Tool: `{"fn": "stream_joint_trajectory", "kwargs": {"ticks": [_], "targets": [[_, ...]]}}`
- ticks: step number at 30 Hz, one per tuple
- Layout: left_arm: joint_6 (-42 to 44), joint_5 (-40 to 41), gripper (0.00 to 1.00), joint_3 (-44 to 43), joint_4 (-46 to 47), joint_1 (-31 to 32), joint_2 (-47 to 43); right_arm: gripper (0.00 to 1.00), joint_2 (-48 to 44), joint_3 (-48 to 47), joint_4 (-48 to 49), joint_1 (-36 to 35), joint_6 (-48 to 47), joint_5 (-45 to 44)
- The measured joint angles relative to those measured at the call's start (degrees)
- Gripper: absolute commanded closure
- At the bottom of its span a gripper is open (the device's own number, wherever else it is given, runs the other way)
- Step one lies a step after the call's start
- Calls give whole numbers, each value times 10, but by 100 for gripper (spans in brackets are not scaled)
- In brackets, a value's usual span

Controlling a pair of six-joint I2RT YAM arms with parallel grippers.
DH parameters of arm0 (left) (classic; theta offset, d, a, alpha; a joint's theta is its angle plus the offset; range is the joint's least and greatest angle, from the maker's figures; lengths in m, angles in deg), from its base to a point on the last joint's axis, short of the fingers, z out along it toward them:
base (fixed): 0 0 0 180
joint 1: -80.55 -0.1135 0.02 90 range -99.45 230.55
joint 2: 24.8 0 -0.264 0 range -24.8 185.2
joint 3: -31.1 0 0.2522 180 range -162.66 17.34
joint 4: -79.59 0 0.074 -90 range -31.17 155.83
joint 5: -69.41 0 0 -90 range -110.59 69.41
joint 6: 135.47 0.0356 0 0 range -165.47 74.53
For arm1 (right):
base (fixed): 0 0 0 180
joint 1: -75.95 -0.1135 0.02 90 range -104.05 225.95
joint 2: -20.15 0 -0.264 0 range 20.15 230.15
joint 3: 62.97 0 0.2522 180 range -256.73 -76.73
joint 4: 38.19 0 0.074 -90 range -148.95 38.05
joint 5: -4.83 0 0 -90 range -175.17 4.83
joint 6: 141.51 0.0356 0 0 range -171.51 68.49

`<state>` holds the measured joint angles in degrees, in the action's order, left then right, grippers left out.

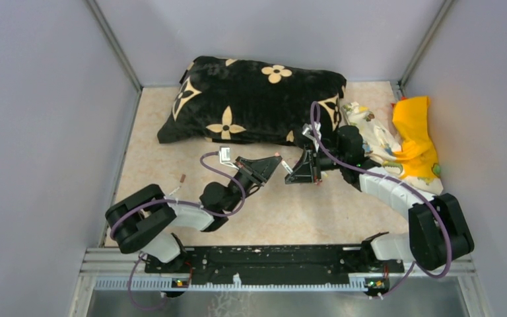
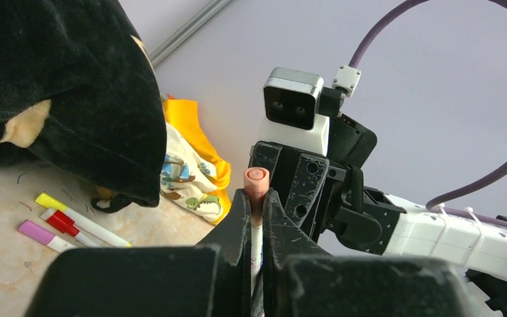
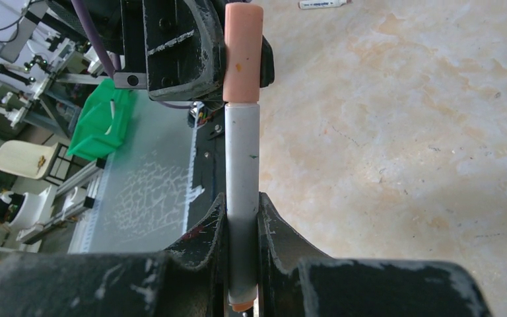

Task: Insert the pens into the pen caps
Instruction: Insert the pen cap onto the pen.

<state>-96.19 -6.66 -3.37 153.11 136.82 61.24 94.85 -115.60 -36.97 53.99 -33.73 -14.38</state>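
Observation:
One white pen (image 3: 242, 165) with a salmon-pink cap (image 3: 243, 49) is held in my right gripper above the table. My right gripper (image 3: 242, 218) is shut on its white barrel, and an orange end shows below the jaws. My left gripper (image 2: 256, 201) is at the capped end (image 2: 256, 181), with the white barrel showing in the gap. In the top view they meet in front of the cushion, left gripper (image 1: 274, 162), right gripper (image 1: 298, 173). Three more capped pens, yellow (image 2: 79, 218), red (image 2: 63, 223) and pink (image 2: 39, 234), lie by the cushion.
A black cushion with tan flowers (image 1: 251, 99) lies across the back. A yellow cloth (image 1: 416, 132) and a printed cloth (image 1: 373, 132) lie at the back right. One pen (image 1: 178, 183) lies at the left of the table, and another (image 3: 323, 3) shows far off in the right wrist view.

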Motion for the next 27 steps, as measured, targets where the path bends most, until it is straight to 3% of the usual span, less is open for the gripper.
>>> {"fn": "stream_joint_trajectory", "kwargs": {"ticks": [10,14,20,26,27], "targets": [[13,-14,64,8,-49,10,-49,100,-1,0,1,0,-41,22],[15,-22,47,12,-74,15,-73,100,-2,0,1,0,-46,23],[21,-47,35,14,-141,21,-106,100,-5,0,3,0,-51,22],[69,-62,3,19,-217,21,-165,100,-5,-3,-3,0,-74,33],[82,-63,2,19,-231,21,-180,100,-5,-4,-9,0,-81,36]]}}
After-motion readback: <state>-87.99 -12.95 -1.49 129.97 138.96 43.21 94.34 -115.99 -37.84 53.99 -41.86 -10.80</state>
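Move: The salmon cap, already on the pen, is between the left gripper's closed fingertips, its middle about 1 cm above the hand point. From the right gripper, which holds the pen's body, it sits about 4 cm ahead, 4 cm left and 5 cm up. On the table about 24 cm below the left hand, three capped pens lie some 3 cm ahead and 15 cm right, and a loose brown cap about 3 cm ahead and 29 cm left. Open the left gripper wide to let go of the cap, and as the fingers spread bring it back towards the base about 4 cm, clear of the cap, rolling it some 10 degrees so its left side rises. Keep the right gripper shut on the pen's body and almost in place, with only a slight roll. ##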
